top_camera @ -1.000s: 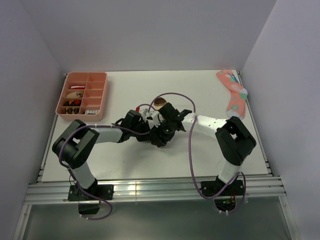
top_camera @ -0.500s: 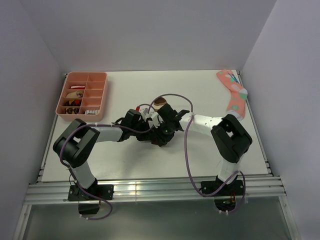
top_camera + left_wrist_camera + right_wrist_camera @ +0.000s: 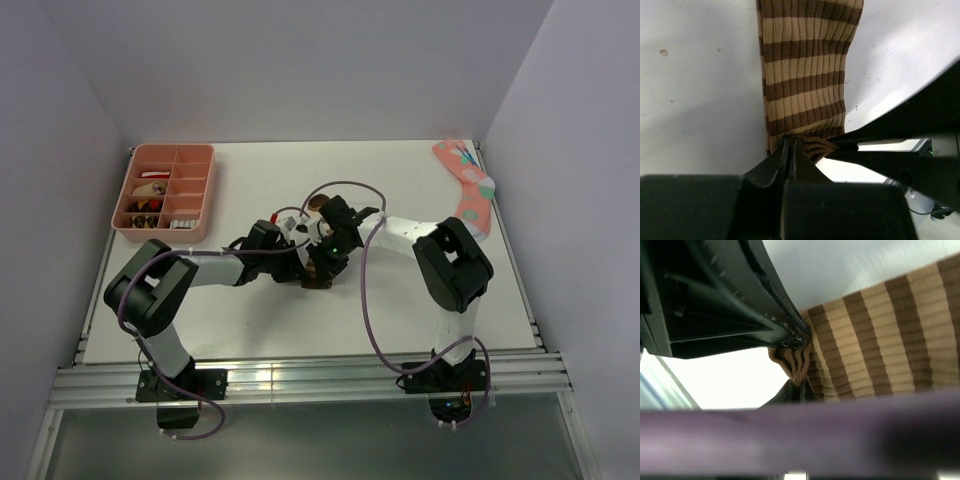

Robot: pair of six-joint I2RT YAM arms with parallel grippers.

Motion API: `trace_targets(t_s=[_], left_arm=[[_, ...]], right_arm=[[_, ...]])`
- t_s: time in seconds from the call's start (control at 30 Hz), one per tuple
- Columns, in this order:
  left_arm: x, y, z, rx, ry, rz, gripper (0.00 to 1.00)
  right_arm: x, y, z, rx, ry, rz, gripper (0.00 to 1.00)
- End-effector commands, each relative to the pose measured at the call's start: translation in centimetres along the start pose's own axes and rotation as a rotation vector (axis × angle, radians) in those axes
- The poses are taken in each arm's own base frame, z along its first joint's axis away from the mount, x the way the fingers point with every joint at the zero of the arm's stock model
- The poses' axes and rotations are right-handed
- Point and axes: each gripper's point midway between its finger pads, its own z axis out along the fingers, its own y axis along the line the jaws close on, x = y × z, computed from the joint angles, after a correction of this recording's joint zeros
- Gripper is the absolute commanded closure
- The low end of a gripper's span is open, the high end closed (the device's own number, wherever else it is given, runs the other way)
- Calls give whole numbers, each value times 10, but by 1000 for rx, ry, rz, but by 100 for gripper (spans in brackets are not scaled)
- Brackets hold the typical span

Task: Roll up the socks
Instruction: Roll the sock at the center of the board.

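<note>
The brown-and-tan striped sock [image 3: 805,75] lies flat on the white table, running away from both grippers. My left gripper [image 3: 789,142] is shut on the bunched near edge of this sock. In the right wrist view the same sock [image 3: 875,340] spreads to the right, and my right gripper [image 3: 801,387] is shut on the gathered brown fold, right beside the left gripper's black fingers [image 3: 740,315]. From above, the two grippers meet at mid-table and cover most of the sock; only its two ends show.
A pink sock with coloured dots [image 3: 468,190] lies at the far right edge. A pink compartment tray [image 3: 206,190] with small items sits at the far left. A purple cable [image 3: 800,435] [image 3: 365,290] crosses the right wrist view and loops over the right arm.
The right gripper has closed from wide open onto the sock's bunched edge, and the right arm has shifted slightly left toward the left gripper. The left gripper kept its hold.
</note>
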Motion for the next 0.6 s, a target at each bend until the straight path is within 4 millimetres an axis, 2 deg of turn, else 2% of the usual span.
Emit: trace_targets(t_s=[0.0, 0.3, 0.47, 0.5, 0.57], left_arm=[[-7, 16, -11, -86, -84, 24, 99], [-37, -9, -30, -59, -296, 72, 86], [-50, -14, -51, -42, -429, 80, 78], [-58, -22, -58, -16, -478, 92, 78], [-55, -20, -62, -7, -502, 109, 75]], right_arm=[[29, -19, -1, -24, 123, 209, 97], [50, -31, -11, -35, 216, 301, 100], [64, -38, -13, -16, 274, 323, 100], [68, -40, -12, -17, 283, 336, 100], [75, -43, -11, -7, 305, 358, 100]])
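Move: Both hands already pinch the cuff edge at the sock's near end, just above the board: the cuff's middle is about 2 cm right of the left hand and about 2 cm left of the right hand, level with both fore and aft. The sock stretches straight out from there, its toe some 17 cm ahead, about 3 cm right of the left hand and 2 cm left of the right. The left hand lets go of the cuff, its fingers opening about a fifth of their range, and pulls away leftward, slowly at first and then faster with a lift at the end, about 3.5 cm left and 2.5 cm up in all, its wrist turning some 15 degrees. The right hand keeps its pinch on the cuff's right part, first easing back, up and slightly left by about a centimetre each way or less, then, at the very end, jerking right some 3 cm and down 2 cm towards the board, away from the left hand, while its wrist tips about 10 degrees. ##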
